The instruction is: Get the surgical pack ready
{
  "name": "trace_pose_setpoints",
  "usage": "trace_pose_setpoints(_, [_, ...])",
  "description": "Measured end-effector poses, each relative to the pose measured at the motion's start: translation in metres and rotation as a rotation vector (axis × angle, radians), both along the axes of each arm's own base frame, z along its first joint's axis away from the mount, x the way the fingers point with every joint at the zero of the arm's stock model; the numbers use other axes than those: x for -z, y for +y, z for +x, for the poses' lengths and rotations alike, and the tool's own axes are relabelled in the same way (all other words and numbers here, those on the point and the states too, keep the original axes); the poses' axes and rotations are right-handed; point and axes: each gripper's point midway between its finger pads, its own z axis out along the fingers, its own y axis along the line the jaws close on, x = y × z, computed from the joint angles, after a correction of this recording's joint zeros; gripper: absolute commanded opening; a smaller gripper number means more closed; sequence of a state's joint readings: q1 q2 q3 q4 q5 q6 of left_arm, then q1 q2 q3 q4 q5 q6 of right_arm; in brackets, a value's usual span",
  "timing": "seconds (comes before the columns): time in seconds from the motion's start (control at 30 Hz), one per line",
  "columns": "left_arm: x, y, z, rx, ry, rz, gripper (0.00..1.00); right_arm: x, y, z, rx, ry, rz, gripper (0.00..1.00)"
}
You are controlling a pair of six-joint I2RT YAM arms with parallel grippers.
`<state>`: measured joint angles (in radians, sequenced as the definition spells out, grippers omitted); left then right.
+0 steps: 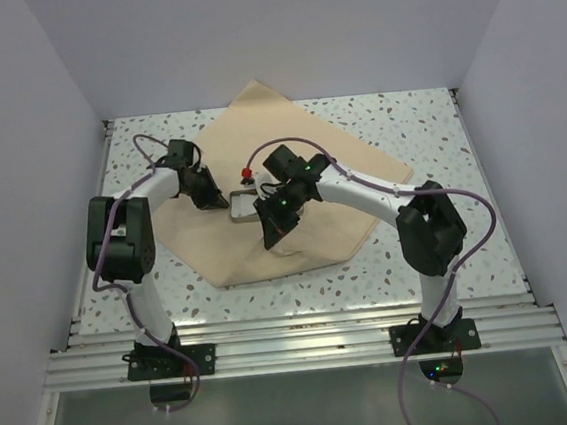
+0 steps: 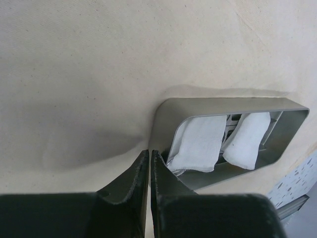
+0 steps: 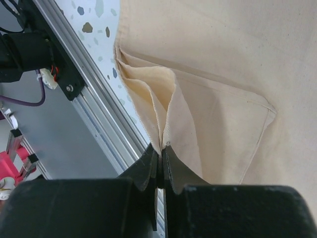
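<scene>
The tan fabric sheet [image 1: 359, 165] lies spread on the speckled table. The grey metal tray [image 1: 240, 214] stands on it. The left wrist view shows the tray's rim [image 2: 223, 104], two white gauze squares [image 2: 200, 144] and steel instruments [image 2: 229, 130] between them. My left gripper [image 2: 149, 152] is shut, its tips at the tray's near corner, with nothing seen between them; it also shows in the top view [image 1: 214, 199]. My right gripper [image 3: 162, 148] is shut on a pinched fold of the sheet [image 3: 223, 59] near its front edge, held up just in front of the tray [image 1: 269, 238].
The aluminium rail [image 3: 94, 109] runs along the table's near edge below the lifted fold. A small red item [image 1: 246, 173] is part of my right arm. White walls enclose the table on three sides. Speckled tabletop [image 1: 425, 118] shows around the sheet.
</scene>
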<state>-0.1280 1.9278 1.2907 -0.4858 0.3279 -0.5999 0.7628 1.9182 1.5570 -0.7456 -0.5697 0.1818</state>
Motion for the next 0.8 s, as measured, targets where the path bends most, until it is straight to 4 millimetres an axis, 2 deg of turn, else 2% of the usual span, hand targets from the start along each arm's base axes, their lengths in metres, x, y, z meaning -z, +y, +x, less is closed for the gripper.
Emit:
trace_pose_setpoints(0.23, [0.011,0.0,0.002,-0.011,0.028,0.019,0.08,0.001,0.008,0.015,0.008,-0.021,-0.022,0.0])
trace_pose_setpoints(0.4, [0.011,0.009,0.003,-0.033,0.02,0.072,0.18,-0.005,0.013,0.045,0.072,-0.111,-0.061,0.0])
trace_pose_setpoints(0.47, [0.003,0.015,0.005,-0.051,0.001,0.1,0.22,-0.01,0.015,0.059,0.111,-0.156,-0.073,0.0])
trace_pose_setpoints(0.57, [-0.032,0.029,0.012,-0.09,-0.091,0.135,0.25,-0.014,0.017,0.085,0.177,-0.221,-0.083,0.0])
trace_pose_setpoints(0.73, [-0.116,0.061,0.029,-0.153,-0.293,0.209,0.29,-0.014,0.013,0.135,0.305,-0.303,-0.095,0.0])
trace_pose_setpoints(0.8, [-0.142,0.071,0.034,-0.164,-0.36,0.24,0.29,-0.014,0.009,0.157,0.357,-0.329,-0.104,0.0])
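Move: The right gripper already holds the wrap's near corner; the middle of the tray it is to cover lies about 15 cm ahead of it, neither left nor right, some 8 cm lower. From the same hand the left-hand gauze pad, inside the tray, is about 15 cm ahead and 5 cm to the left, also 8 cm down. From the left hand, at the tray's left end, the tray's middle is level with it ahead, about 9 cm to the right and 1 cm lower. Keep the wrap corner pinched and sweep the right gripper forward about 15 cm over the tray, speeding up, turning the wrist some 20 degrees clockwise and tipping the fingers up forward as much. Let the left gripper sink a centimetre beside the tray's left end, then pull it up about 15 cm and 7 cm to the left, away from the tray, opening its fingers slightly. ##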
